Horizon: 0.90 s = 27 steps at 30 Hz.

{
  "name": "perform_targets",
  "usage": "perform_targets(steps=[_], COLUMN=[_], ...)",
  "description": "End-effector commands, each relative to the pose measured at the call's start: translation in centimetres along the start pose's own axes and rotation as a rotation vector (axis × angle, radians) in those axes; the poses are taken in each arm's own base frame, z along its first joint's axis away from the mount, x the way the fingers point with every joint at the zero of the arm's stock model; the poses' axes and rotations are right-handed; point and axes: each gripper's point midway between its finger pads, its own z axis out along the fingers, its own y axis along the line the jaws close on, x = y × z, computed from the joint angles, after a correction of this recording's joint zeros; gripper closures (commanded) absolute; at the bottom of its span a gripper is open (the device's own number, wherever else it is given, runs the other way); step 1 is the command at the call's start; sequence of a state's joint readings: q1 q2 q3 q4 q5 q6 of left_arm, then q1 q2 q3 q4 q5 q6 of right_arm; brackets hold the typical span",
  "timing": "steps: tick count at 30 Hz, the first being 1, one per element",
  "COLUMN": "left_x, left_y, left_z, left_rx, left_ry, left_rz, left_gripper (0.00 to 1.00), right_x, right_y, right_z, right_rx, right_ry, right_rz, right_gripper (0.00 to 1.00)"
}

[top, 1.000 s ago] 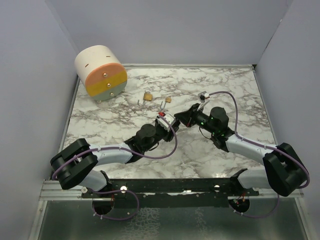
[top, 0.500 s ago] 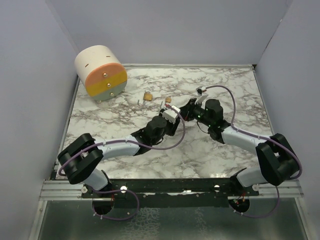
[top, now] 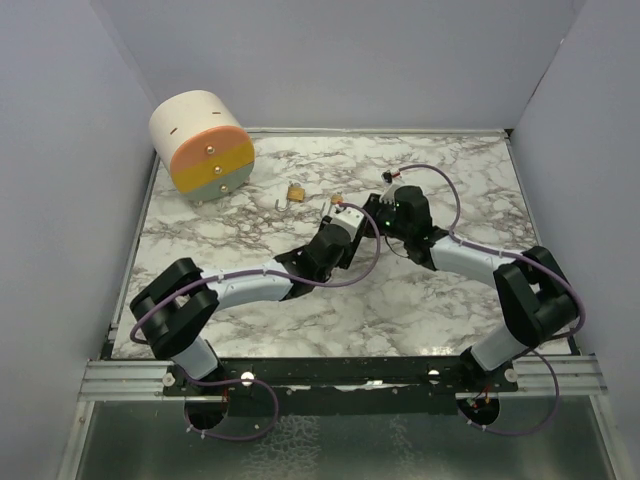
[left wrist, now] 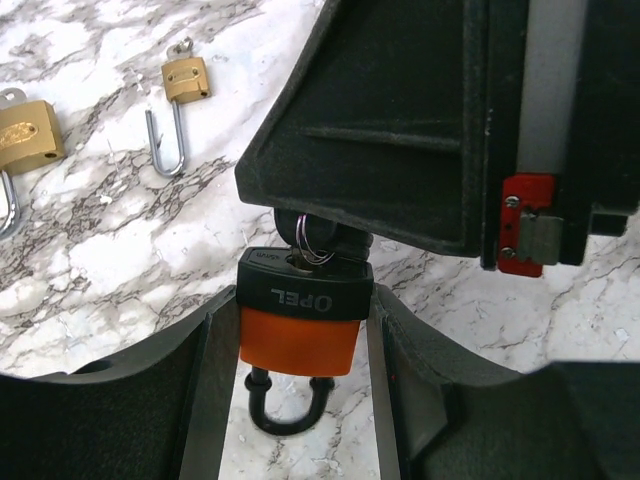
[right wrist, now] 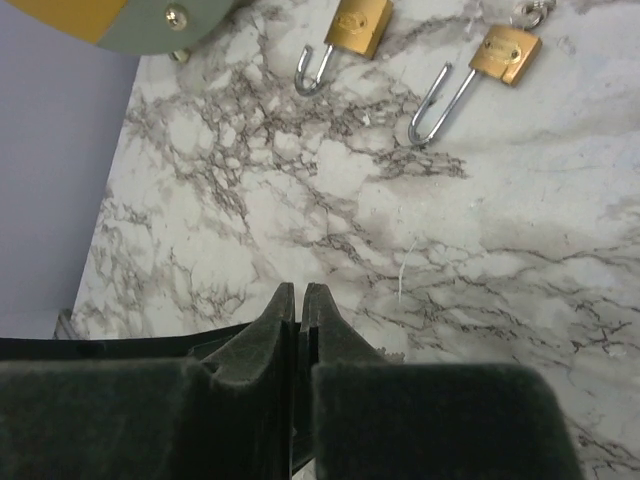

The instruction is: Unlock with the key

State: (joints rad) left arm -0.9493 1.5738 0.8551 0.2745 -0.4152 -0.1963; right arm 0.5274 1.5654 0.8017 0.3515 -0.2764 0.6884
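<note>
My left gripper (left wrist: 303, 312) is shut on an orange and black padlock (left wrist: 298, 335), one finger on each side of its body. The black shackle points back toward the wrist and looks closed. On the padlock's far face a small key ring (left wrist: 313, 243) shows at the keyhole. My right gripper (right wrist: 300, 296) is shut, and in the left wrist view its black body presses down right over that ring. The key itself is hidden between those fingers. In the top view both grippers (top: 358, 218) meet at the middle of the marble table (top: 470, 180).
Two brass padlocks with open shackles lie just beyond the grippers, one (top: 296, 191) to the left and one (top: 337, 199) close by. A round drawer unit (top: 200, 145) with orange, yellow and grey fronts stands at the back left. Grey walls close in the table.
Both arms have reached farther from their bases toward the brass padlocks, keeping the grippers together. The orange padlock has travelled along in the left gripper.
</note>
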Motion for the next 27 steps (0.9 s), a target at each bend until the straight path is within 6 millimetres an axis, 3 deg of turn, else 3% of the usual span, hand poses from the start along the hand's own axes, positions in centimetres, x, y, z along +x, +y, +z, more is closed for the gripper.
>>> perform_targets(steps=[1, 10, 13, 15, 17, 22, 27], left_x=[-6.0, -5.3, -4.7, -3.8, -2.7, -0.9, -1.2], left_y=[-0.9, -0.7, -0.6, -0.2, 0.2, 1.0, 2.8], left_z=[0.5, 1.2, 1.3, 1.5, 1.7, 2.1, 2.2], left_rx=[-0.015, -0.056, -0.061, -0.074, -0.090, -0.102, -0.174], left_ry=[-0.160, -0.126, -0.107, -0.077, -0.043, 0.015, 0.039], left_rz=[-0.108, -0.112, -0.120, -0.122, -0.128, -0.162, -0.213], left_gripper=[1.00, 1.00, 1.00, 1.00, 1.00, 1.00, 1.00], right_x=[4.4, 3.8, 2.2, 0.9, -0.9, -4.0, -4.2], right_y=[-0.6, -0.3, -0.6, -1.6, -2.5, -5.1, -7.6], right_z=[0.3, 0.2, -0.4, -1.0, -1.9, -4.1, -5.6], right_rx=[0.028, 0.020, 0.021, 0.050, 0.069, 0.136, 0.264], right_ry=[0.183, 0.158, 0.097, 0.052, 0.007, -0.067, -0.056], right_rz=[0.075, 0.081, 0.079, 0.082, 0.079, 0.043, -0.076], right_gripper=[0.99, 0.99, 0.77, 0.64, 0.59, 0.54, 0.53])
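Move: The black-headed key is between the right gripper's fingertips, already in the orange padlock, whose body is about 3 cm back of that hand, 1 cm to its left and 1 cm lower. On the table, some 12 cm below, the small brass padlock lies about 14 cm ahead and 4 cm left of the right hand; the larger brass one, 16 cm ahead and 15 cm left. From the left gripper, which holds the orange padlock, the key is roughly 3 cm ahead, 1 cm right, 1 cm up. Lower both grippers together about 2 cm, the left still gripping the orange padlock and the right still on its key. Then open the right fingers to roughly half to let go of the key, and draw that hand off to the right some 8 cm, forward and up a little, swinging it clockwise. Keep the left grip, ease the padlock forward 2 cm and turn it slightly counter-clockwise. ##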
